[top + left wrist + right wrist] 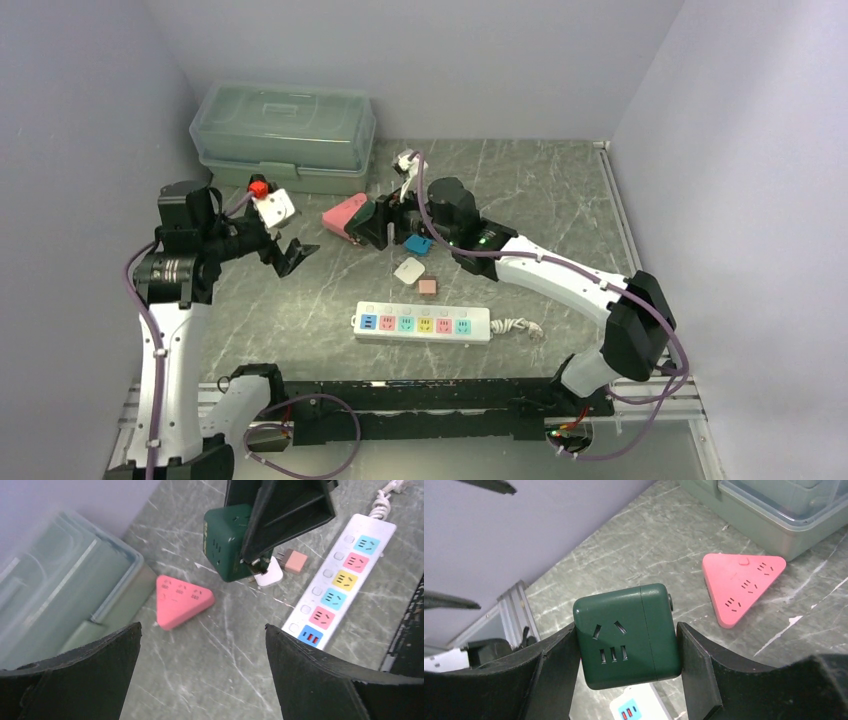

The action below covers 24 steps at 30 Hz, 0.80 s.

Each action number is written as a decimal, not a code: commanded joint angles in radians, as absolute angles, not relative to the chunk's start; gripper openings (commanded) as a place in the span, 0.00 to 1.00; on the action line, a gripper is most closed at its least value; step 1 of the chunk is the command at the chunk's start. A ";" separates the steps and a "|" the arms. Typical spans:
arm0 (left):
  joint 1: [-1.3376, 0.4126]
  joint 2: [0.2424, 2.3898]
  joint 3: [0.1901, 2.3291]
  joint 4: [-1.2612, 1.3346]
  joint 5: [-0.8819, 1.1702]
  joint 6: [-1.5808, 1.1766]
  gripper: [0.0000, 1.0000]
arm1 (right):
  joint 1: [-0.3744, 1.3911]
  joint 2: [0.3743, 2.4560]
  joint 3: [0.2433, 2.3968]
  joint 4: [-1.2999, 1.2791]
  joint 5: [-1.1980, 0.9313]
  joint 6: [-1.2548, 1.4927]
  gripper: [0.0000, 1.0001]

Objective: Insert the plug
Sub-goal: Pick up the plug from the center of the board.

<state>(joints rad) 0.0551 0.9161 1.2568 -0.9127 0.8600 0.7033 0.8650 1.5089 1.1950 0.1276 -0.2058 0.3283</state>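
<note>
The plug is a dark green cube (626, 635) with socket slots on its face. My right gripper (626, 645) is shut on it, one finger pressed on each side. From the left wrist view the cube (227, 542) hangs high above the table beside a small white plug (270, 575). The white power strip (422, 324) with coloured sockets lies near the table's front, and its blue end (636, 710) shows below the cube. My left gripper (202, 630) is open and holds nothing, off to the left of the cube (385, 215).
A pink triangular socket (345, 218) lies just left of the right gripper (385, 222). A blue plug (418, 243), a white plug (409, 270) and a small brown-pink plug (427, 286) lie between it and the strip. A green lidded box (285, 135) stands at the back left.
</note>
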 commanded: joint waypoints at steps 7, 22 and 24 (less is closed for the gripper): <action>-0.031 0.836 1.202 -0.786 0.884 0.864 0.99 | 0.975 1.529 1.382 0.203 0.024 0.449 0.61; -0.084 0.813 1.138 -0.563 0.791 0.848 0.99 | 1.071 1.630 1.537 0.201 0.073 0.485 0.60; -0.086 0.817 1.145 -0.584 0.800 0.859 0.99 | 1.082 1.632 1.541 0.205 0.086 0.481 0.60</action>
<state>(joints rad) -0.0792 0.8307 1.1324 -0.6258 0.7910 0.8505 1.0607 1.6417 1.4734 0.1486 0.0521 0.4728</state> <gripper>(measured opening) 0.988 0.675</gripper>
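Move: The green plug, already up in the right hand's grip, sits about 14 cm to the right of the open left hand point, some 5 cm ahead and 5 cm lower. For the right hand that puts the left gripper about 14 cm to its left, 5 cm back and 5 cm higher. On the table, roughly 24 cm below the right hand, the pink triangle lies 13 cm ahead and 6 cm left; the blue adapter is 10 cm ahead, 7 cm right. Keeping its pinch on the green plug, the right hand carries it up and left, roughly 8 cm and 7 cm, rolling about 10 degrees, towards the left gripper's open fingers. The left hand eases right and a little back, then comes forward and up, a couple of centimetres each, while its fingers tip up some 20 degrees and stay wide open. ##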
